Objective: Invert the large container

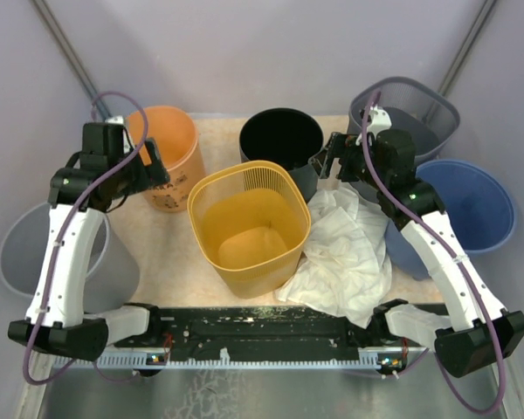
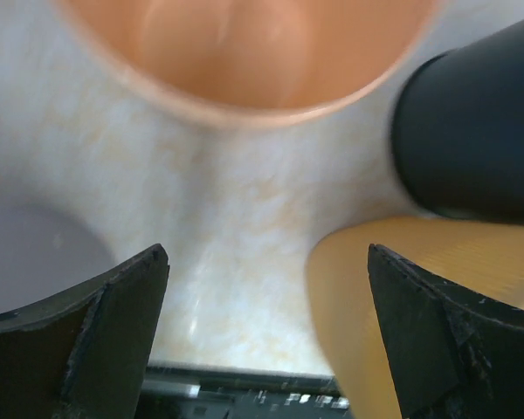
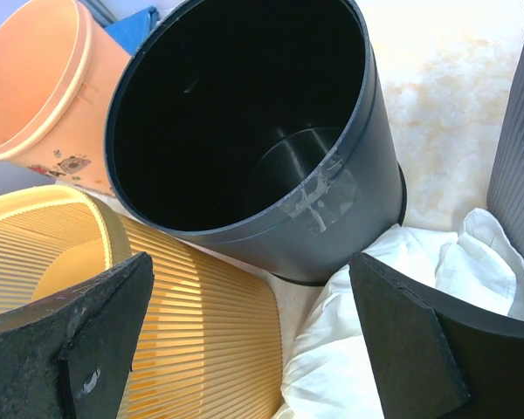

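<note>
The large container, a yellow ribbed bin (image 1: 260, 272), stands upright with its mouth up in the middle of the table. It also shows as the yellow bin (image 2: 358, 288) and the yellow bin (image 3: 201, 332) in the wrist views. My left gripper (image 1: 155, 168) hovers open to the bin's upper left, beside the orange bucket. In its own view the left gripper (image 2: 267, 253) has bare table and the yellow bin's edge between its fingers. My right gripper (image 1: 325, 157) is open at the bin's upper right. The right gripper (image 3: 251, 259) holds nothing and looks down on the bin's far corner.
An orange bucket (image 1: 166, 157) and a black bucket (image 1: 281, 144) stand just behind the bin. A crumpled white cloth (image 1: 341, 253) lies against its right side. A grey mesh bin (image 1: 410, 109), a blue bin (image 1: 472, 205) and a grey bin (image 1: 26, 253) ring the table.
</note>
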Controlling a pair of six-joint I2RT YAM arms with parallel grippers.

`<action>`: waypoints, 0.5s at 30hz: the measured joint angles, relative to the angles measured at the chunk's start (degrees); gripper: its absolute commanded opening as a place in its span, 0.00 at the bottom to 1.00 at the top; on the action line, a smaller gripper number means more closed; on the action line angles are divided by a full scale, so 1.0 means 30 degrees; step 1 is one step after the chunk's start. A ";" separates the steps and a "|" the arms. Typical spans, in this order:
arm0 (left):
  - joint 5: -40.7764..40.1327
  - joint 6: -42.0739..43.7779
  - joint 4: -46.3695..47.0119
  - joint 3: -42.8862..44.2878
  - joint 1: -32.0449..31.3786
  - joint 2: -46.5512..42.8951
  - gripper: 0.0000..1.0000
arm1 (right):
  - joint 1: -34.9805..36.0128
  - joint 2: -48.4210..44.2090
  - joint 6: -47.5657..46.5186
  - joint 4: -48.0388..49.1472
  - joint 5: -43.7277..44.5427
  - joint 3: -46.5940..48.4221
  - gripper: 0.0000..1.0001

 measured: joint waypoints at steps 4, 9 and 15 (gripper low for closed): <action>0.1246 0.0437 0.1545 0.4248 -0.1362 0.1319 0.99 | 0.0000 0.0000 0.0015 0.0007 -0.0015 0.0000 0.94; 0.1989 0.0933 0.3322 0.8043 -0.2149 0.4838 0.99 | 0.0000 -0.0036 0.0044 -0.0007 0.0007 -0.0153 0.94; 0.1705 0.1362 0.4233 1.0171 -0.2157 1.0127 0.95 | 0.0000 -0.0211 0.0022 -0.0466 0.0408 -0.0291 0.94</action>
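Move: The orange container stands almost straight ahead of my left hand, its middle about 11 cm out and 17 cm down; it lies roughly 35 cm left and 7 cm ahead of my right hand. From my left hand, the black container is some 26 cm right and 11 cm out, the yellow one about 18 cm right and 5 cm back, and the left grey one about 19 cm left and 12 cm back. I swing my left hand forward about 16 cm and 9 cm to the right in an arc, up some 11 cm and then halfway down again, leaving the near side of the orange container for its far right rim, beside the gap to the black one. My wrist turns a little clockwise and the fingers pitch up, then begin to dip back; they stay wide open and touch nothing I can see. ##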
